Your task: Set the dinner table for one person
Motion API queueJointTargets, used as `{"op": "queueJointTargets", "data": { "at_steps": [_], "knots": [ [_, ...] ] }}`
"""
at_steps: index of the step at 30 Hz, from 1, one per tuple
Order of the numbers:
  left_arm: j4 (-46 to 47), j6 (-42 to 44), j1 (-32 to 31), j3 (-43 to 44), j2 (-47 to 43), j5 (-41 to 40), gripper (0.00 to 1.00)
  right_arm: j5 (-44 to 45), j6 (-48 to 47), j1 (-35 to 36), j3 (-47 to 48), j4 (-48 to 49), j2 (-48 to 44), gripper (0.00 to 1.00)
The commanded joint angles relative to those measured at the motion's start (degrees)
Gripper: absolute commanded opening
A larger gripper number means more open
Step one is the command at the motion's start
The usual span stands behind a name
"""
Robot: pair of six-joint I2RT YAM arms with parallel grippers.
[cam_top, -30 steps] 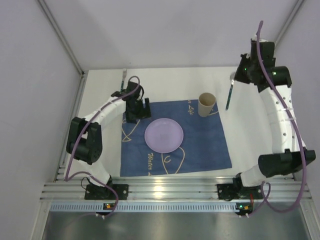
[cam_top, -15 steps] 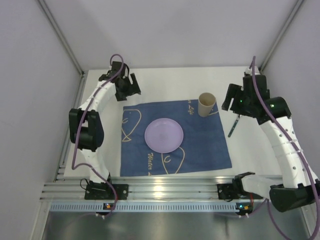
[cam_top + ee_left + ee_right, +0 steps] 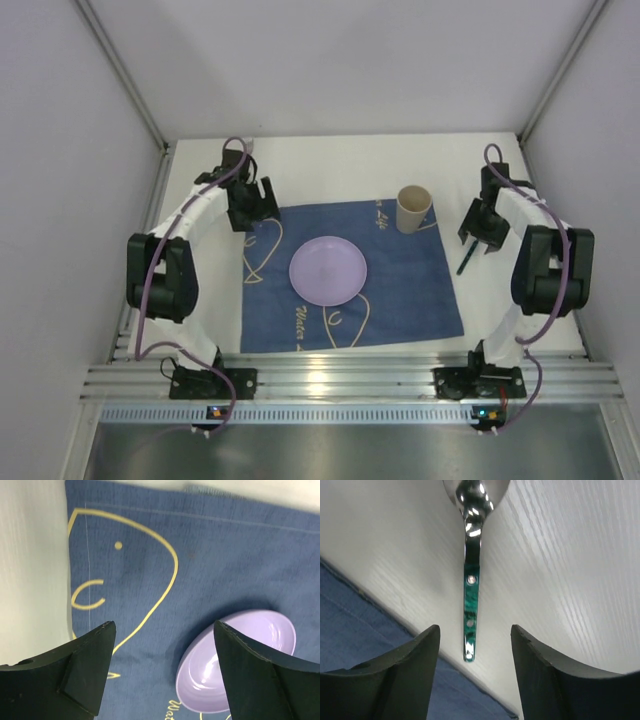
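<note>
The dinner table (image 3: 340,165) carries a dark blue placemat (image 3: 400,290) with a lilac plate (image 3: 327,270) in its middle and a tan cup (image 3: 413,209) at its back right corner. A green-handled spoon (image 3: 464,258) lies flat on the white top just right of the mat. My right gripper (image 3: 477,235) hovers over the spoon (image 3: 470,600), open, fingers apart on either side of the handle and not touching it. My left gripper (image 3: 252,210) hangs open over the mat's back left corner. The left wrist view shows the plate (image 3: 235,665) by the right finger (image 3: 250,680).
White walls enclose the table at the back and both sides. A silver metal rail (image 3: 340,380) with both arm bases runs along the near edge. The mat's yellow line drawing (image 3: 150,555) lies under my left gripper (image 3: 164,627), with bare tabletop (image 3: 30,555) to its left.
My right gripper came down from the back right with the spoon, opened and left it on the table beside the mat. My left arm swung to the back, then returned over the mat's corner.
</note>
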Motion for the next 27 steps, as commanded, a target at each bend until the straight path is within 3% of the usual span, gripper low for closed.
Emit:
{"op": "queueJointTargets", "data": {
  "at_steps": [1,2,8,9,11,12,13,23,27],
  "knots": [
    [0.55,0.74,0.0,-2.96,-6.34,0.16,0.84,1.53,-1.03,-1.55,4.57,6.83,4.58,0.58],
    [0.55,0.74,0.0,-3.58,-6.96,-0.02,0.84,1.62,-1.2,-1.64,4.84,7.45,5.81,0.57],
    [-1.56,2.23,0.09,-6.39,-10.03,-1.42,0.84,3.03,-1.2,-2.61,5.37,10.44,13.47,0.32],
    [-1.73,2.58,0.18,-6.57,-10.39,-2.21,0.84,2.85,-1.38,-2.87,5.11,10.7,14.17,0.23],
    [-2.0,3.11,0.52,-6.92,-11.0,-2.74,0.85,2.68,-1.55,-3.05,4.06,11.14,14.26,0.16],
    [-2.0,3.2,0.79,-7.1,-11.18,-2.83,0.85,2.59,-1.81,-2.96,3.88,11.23,13.92,0.04],
    [-1.82,3.2,0.97,-7.01,-11.01,-2.75,0.85,2.59,-2.25,-3.05,3.79,11.14,13.3,0.0],
    [-1.03,4.34,2.99,3.68,-4.16,-3.89,0.84,10.93,-7.61,1.25,13.96,-2.2,-9.18,0.0],
    [-0.86,3.55,4.13,8.1,-1.17,-3.8,0.84,8.41,-8.14,11.33,19.42,-8.62,-18.06,0.0]
  ]
}}
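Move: The spoon lies under my right hand, its middle about 5 cm ahead, 2 cm to the right and 4 cm down. From that hand the cup stands some 18 cm left and 7 cm farther out, and the placemat's right edge runs about 8 cm left, level with it. My empty left hand has the fork about 19 cm ahead, 4 cm left and 9 cm below, with the plate 17 cm right and 10 cm back. I reach my right hand forward about 5 cm while sinking onto the spoon, pinch it where the green handle meets the neck, then raise it fast by some 17 cm, fingers swinging forward about 20 degrees. My open left hand draws back 3 cm, then turns forward, left and upward over the placemat's far left corner. ##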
